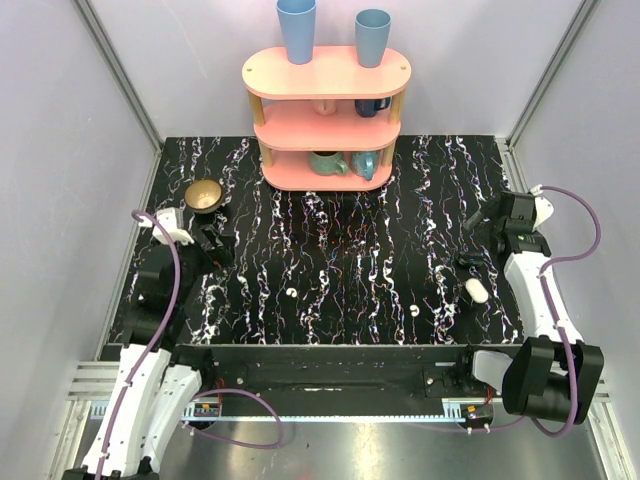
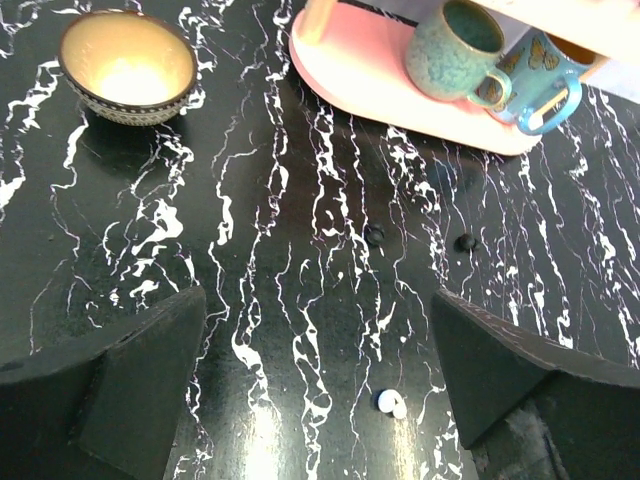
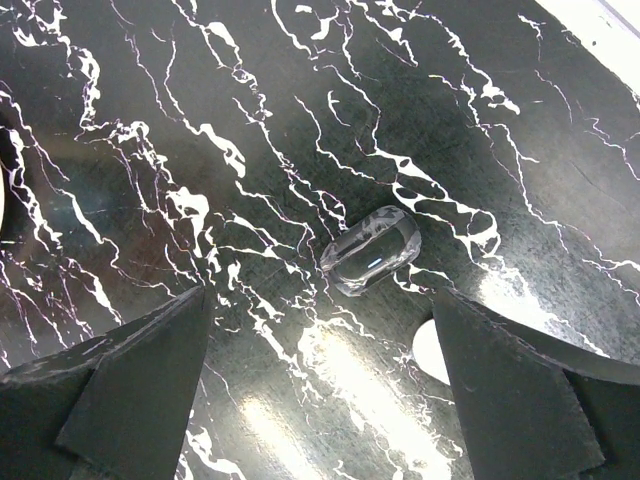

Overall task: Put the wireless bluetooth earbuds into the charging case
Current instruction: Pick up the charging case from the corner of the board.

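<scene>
Two tiny white earbuds lie apart on the black marble tabletop, one earbud (image 1: pixel 291 293) left of centre and the other earbud (image 1: pixel 414 310) to its right. The left wrist view shows one earbud (image 2: pixel 392 403) low between my fingers, nearer the right one. The white oval charging case (image 1: pixel 477 290) rests near the right arm; in the right wrist view the charging case (image 3: pixel 430 352) is half hidden behind the right finger. My left gripper (image 1: pixel 213 243) (image 2: pixel 318 300) is open and empty. My right gripper (image 1: pixel 478 225) (image 3: pixel 320 300) is open and empty above the table.
A glossy see-through oval piece (image 3: pixel 370 250) (image 1: pixel 468 262) lies just behind the case. A brown bowl (image 1: pixel 204 195) (image 2: pixel 127 65) sits at the back left. A pink three-tier shelf (image 1: pixel 326 110) with mugs and two blue cups stands at the back centre.
</scene>
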{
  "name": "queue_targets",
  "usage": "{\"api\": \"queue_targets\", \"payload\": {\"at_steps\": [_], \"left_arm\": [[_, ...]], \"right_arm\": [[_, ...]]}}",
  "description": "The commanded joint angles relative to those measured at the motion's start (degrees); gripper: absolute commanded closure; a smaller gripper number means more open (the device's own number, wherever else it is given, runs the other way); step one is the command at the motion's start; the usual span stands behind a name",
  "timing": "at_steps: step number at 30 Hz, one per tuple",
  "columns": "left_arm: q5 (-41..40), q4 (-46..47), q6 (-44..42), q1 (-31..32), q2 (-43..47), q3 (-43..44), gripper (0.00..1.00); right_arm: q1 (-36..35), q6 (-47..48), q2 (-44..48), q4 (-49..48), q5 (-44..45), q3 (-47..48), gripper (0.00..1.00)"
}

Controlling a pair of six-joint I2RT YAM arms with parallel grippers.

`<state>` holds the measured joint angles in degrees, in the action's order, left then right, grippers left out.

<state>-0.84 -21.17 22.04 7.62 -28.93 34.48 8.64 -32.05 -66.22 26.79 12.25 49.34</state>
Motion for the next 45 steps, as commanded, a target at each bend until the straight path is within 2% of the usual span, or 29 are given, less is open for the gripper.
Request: {"api": "queue_targets", "payload": {"at_steps": [1,9,13,23,29,45], "left_arm": [[5.1,0.3,-1.9,0.2,-1.8,2.7,0.01],[7.4,0.2,-2.5,0.2,-4.2,3.2,0.01],[7.6,0.2,-2.6,0.2,-4.2,3.3,0.01],[7.2,0.1,-2.4,0.2,-4.6,3.2,0.01],[7.3,0.2,-2.4,0.2,-5.2,3.3,0.01],[7.9,0.1,-2.1,-0.2,-6.1,3.5,0.01]], "right_arm": [[2.0,-0.9,-0.6,-1.5,-2.5,-1.4,0.0],[3.9,-1.7,-3.8,-2.3,-2.7,-4.3,0.0],[5.8,-2.6,-10.1,-4.5,-7.8,-3.5,0.0],[7.0,-4.9,-17.4,-8.3,-8.7,-3.2,0.0],[7.0,-4.7,-20.5,-11.0,-15.7,-4.0,0.0],[6.7,-16.6,-20.4,-26.3,-30.6,-15.0,0.02]]}}
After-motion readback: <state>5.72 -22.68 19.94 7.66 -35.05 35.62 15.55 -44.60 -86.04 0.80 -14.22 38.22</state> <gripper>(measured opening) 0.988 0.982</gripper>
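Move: The charging case, the dark glossy one, lies about 12 cm below the right hand, roughly 3 cm ahead of it and 1 cm to its left. A white oval piece lies about 7 cm nearer the base than the case and 1 cm to the case's right; one earbud is some 10 cm back and 15 cm left of the right hand, also on the board. From the left hand the case is far off, about 66 cm right, 9 cm ahead and 20 cm below. Down to the charging case: the open right hand sinks about 10 cm, easing slightly back and right and tipping its fingers down, then sweeps some 5 cm forward and 5 cm left just above the board, rolling its left side up to nearly 30 degrees as the tip comes off. Its fingers stay wide, the right one close by the case; touch can't be made out. The left hand sinks and shifts right about 2 cm each. ##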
